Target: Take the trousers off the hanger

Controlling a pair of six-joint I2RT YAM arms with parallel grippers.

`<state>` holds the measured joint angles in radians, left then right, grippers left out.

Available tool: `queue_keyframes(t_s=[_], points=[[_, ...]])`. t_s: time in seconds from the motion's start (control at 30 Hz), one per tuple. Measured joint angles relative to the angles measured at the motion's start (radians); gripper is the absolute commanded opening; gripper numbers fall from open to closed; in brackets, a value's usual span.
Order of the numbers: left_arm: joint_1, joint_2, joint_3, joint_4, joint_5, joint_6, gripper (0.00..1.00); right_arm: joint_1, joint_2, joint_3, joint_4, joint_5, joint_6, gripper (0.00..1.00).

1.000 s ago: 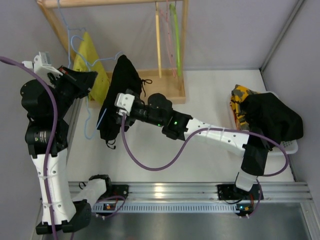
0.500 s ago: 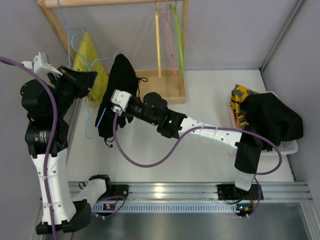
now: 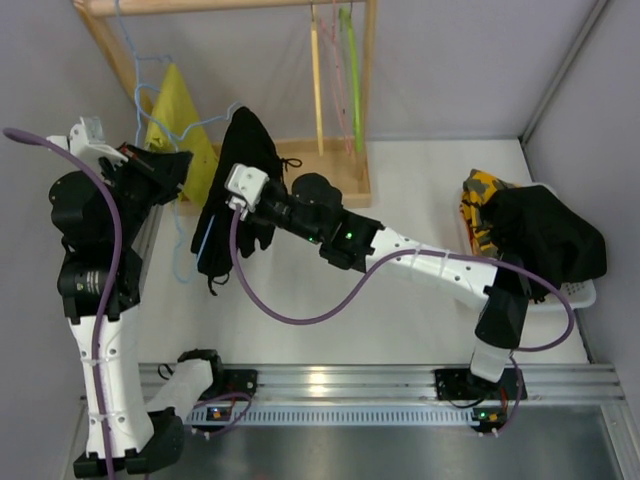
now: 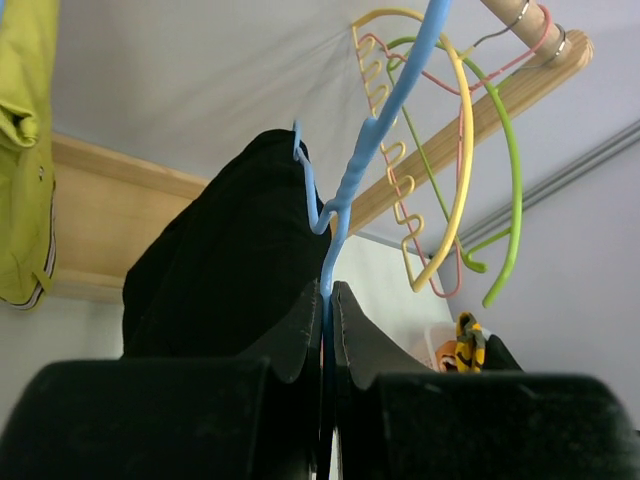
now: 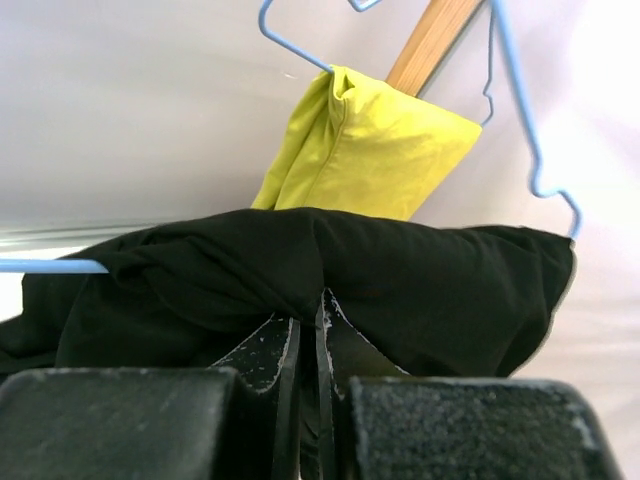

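Observation:
The black trousers [image 3: 237, 170] hang folded over the thin light-blue hanger [image 3: 203, 236], left of the wooden rack. My left gripper [image 3: 178, 163] is shut on the hanger's wire neck; in the left wrist view the hanger [image 4: 347, 185] runs up from between the closed gripper [image 4: 327, 300], with the trousers [image 4: 225, 270] behind it. My right gripper [image 3: 228, 203] is pressed into the trousers from the right. In the right wrist view it [image 5: 318, 322] is shut on a pinch of the trousers [image 5: 420, 280], and the hanger's bar [image 5: 50, 266] pokes out at the left.
A wooden rack [image 3: 330, 175] holds yellow [image 3: 316, 80], pink and green [image 3: 352, 75] hangers. A second blue hanger with yellow-green cloth [image 3: 180, 120] hangs behind the left gripper. A white basket [image 3: 575, 290] of clothes stands at the right. A metal rail runs along the near edge.
My right gripper has shifted left and then slightly up, staying on the trousers. The left arm has moved a little to the right with the hanger.

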<state>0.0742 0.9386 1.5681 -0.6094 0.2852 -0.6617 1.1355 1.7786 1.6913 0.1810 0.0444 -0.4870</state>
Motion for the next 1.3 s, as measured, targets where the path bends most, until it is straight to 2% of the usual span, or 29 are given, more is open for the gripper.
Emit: queue_keyframes(t_s=[0.43,0.8,1.1,1.3], points=[[0.000,-0.044,-0.144,0.017,-0.069,0.056,0.00,0.002,-0.123,0.024,-0.082,-0.047,0.055,0.00],[0.000,-0.071,-0.284,0.018,-0.098,0.092,0.00,0.003,-0.134,0.131,-0.107,-0.051,0.069,0.00],[0.000,-0.086,-0.357,0.018,-0.104,0.099,0.00,0.003,-0.177,0.173,-0.077,-0.014,0.044,0.00],[0.000,-0.090,-0.404,0.018,-0.112,0.114,0.00,0.003,-0.264,0.173,-0.035,0.016,0.022,0.00]])
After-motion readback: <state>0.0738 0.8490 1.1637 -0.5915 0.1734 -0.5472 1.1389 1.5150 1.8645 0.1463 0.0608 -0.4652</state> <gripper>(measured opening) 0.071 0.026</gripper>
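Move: The right hand has already pinched the black trousers, whose middle lies some 2 cm to its left, level fore and aft and about 4 cm below. The hanger, held by the left hand, centres roughly 6 cm left, 3 cm ahead and 6 cm above it; the yellow garment hangs about 14 cm ahead, 9 cm left, near its height. From the left hand the black trousers are about 9 cm right, level fore and aft, 12 cm lower. Up, and increasingly to the right, the right hand draws the pinched trousers away from the hanger, rising about 20 cm, going some 11 right and 5 back, its fingertips tilting up about 20 degrees. Meanwhile the left hand, still gripping the hanger, sinks roughly 15 cm, tipping down some 15 degrees. Both grips stay shut. ##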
